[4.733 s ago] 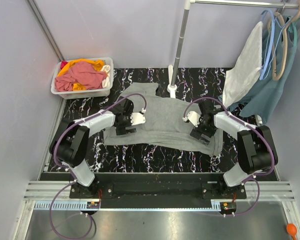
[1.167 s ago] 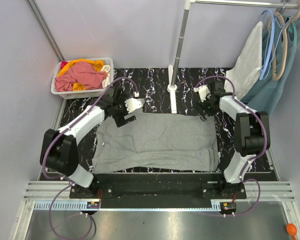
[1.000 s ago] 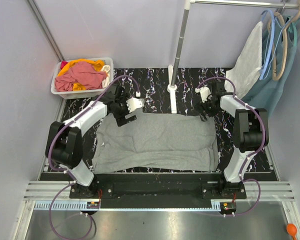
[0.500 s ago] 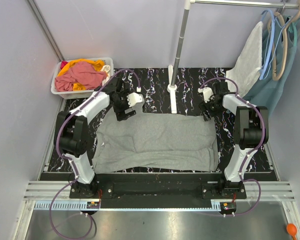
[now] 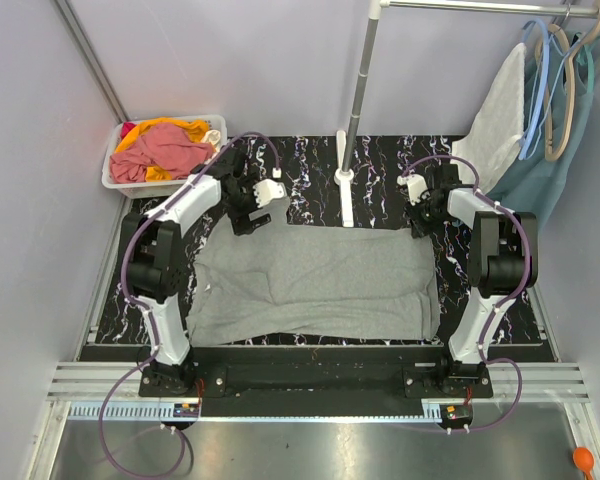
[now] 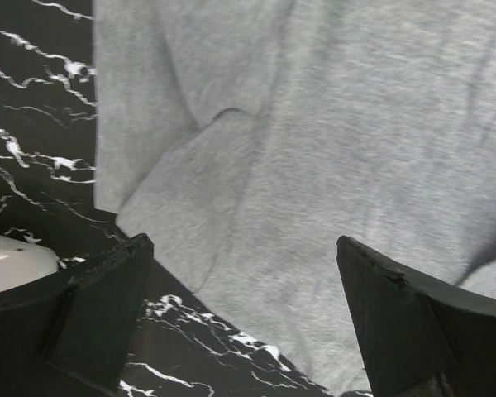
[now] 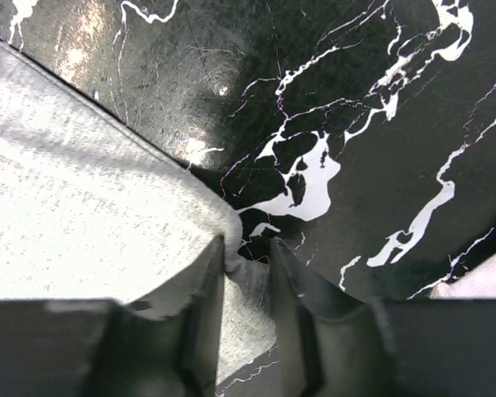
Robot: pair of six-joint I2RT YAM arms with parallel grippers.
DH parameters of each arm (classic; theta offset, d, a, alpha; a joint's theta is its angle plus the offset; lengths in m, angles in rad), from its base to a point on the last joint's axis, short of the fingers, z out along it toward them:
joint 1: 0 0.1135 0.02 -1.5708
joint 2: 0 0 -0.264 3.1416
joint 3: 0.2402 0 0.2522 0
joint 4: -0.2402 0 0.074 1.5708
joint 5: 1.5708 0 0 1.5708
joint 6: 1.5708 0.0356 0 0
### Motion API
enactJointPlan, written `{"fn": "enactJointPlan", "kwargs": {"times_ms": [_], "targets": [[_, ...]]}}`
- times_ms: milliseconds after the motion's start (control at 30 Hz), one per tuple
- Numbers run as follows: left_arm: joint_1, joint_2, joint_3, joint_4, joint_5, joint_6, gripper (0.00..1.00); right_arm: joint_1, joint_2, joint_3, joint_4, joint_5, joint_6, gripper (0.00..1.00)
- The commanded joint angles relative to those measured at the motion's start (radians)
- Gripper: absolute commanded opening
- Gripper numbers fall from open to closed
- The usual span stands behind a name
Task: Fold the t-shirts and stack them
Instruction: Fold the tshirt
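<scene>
A heather grey t-shirt (image 5: 310, 285) lies spread flat across the black marble table (image 5: 310, 160). My left gripper (image 5: 244, 222) hovers open at the shirt's far left corner. In the left wrist view its fingers (image 6: 99, 306) stand wide apart above grey cloth (image 6: 314, 149) and black marble. My right gripper (image 5: 421, 226) is at the far right corner. In the right wrist view (image 7: 246, 252) its jaws are nearly together, with the shirt's corner (image 7: 74, 215) pinched between them. Pink-red (image 5: 165, 152) and orange (image 5: 170, 126) t-shirts are heaped in the bin.
A clear plastic bin (image 5: 110, 182) stands at the table's far left corner. A rack pole with a white foot (image 5: 346, 182) rises at the back centre. An off-white cloth (image 5: 492, 125) and a teal garment (image 5: 545, 185) hang on hangers at the right.
The right jaws have narrowed onto the shirt's far right corner. The left gripper has drifted up and back toward the far edge, staying open. The shirt lies about as flat as several seconds ago.
</scene>
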Motion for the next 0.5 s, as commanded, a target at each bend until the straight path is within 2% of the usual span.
{"fn": "enactJointPlan", "kwargs": {"times_ms": [0,100,233,467], "targets": [[0.020,0.073,0.121,-0.002,0.009,0.007,0.98,-0.010,0.036,0.003,0.018,0.039,-0.035,0.27],[0.023,0.150,0.229,-0.034,0.028,0.004,0.98,-0.010,0.038,0.006,0.013,0.045,-0.033,0.21],[0.022,0.251,0.399,-0.038,0.054,-0.053,0.98,-0.010,0.044,0.011,0.004,0.045,-0.029,0.02],[0.022,0.422,0.635,-0.034,0.120,-0.168,0.98,-0.009,0.055,0.012,-0.008,0.054,-0.029,0.00]]}}
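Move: The far edge of the t-shirt's left sleeve lies about 10 cm ahead of the open left hand, 4 cm to its right and 6 cm below. From that hand the laundry basket is some 25 cm ahead and 28 cm left, the rack's foot 16 cm ahead and 28 cm right. The t-shirt's far right corner is right between the right hand's half-shut fingers; from there the rack's foot stands 18 cm ahead, 24 cm left. The right hand stays where it is, low at the table, and shuts its fingers fully, pinching the cloth at the t-shirt's far right corner. Meanwhile the left hand, jaws still wide open, sweeps level and ever faster forward by about 10 cm, bending some 3 cm to the right towards the far edge of the left sleeve, and tilts slightly without coming down to the cloth. ##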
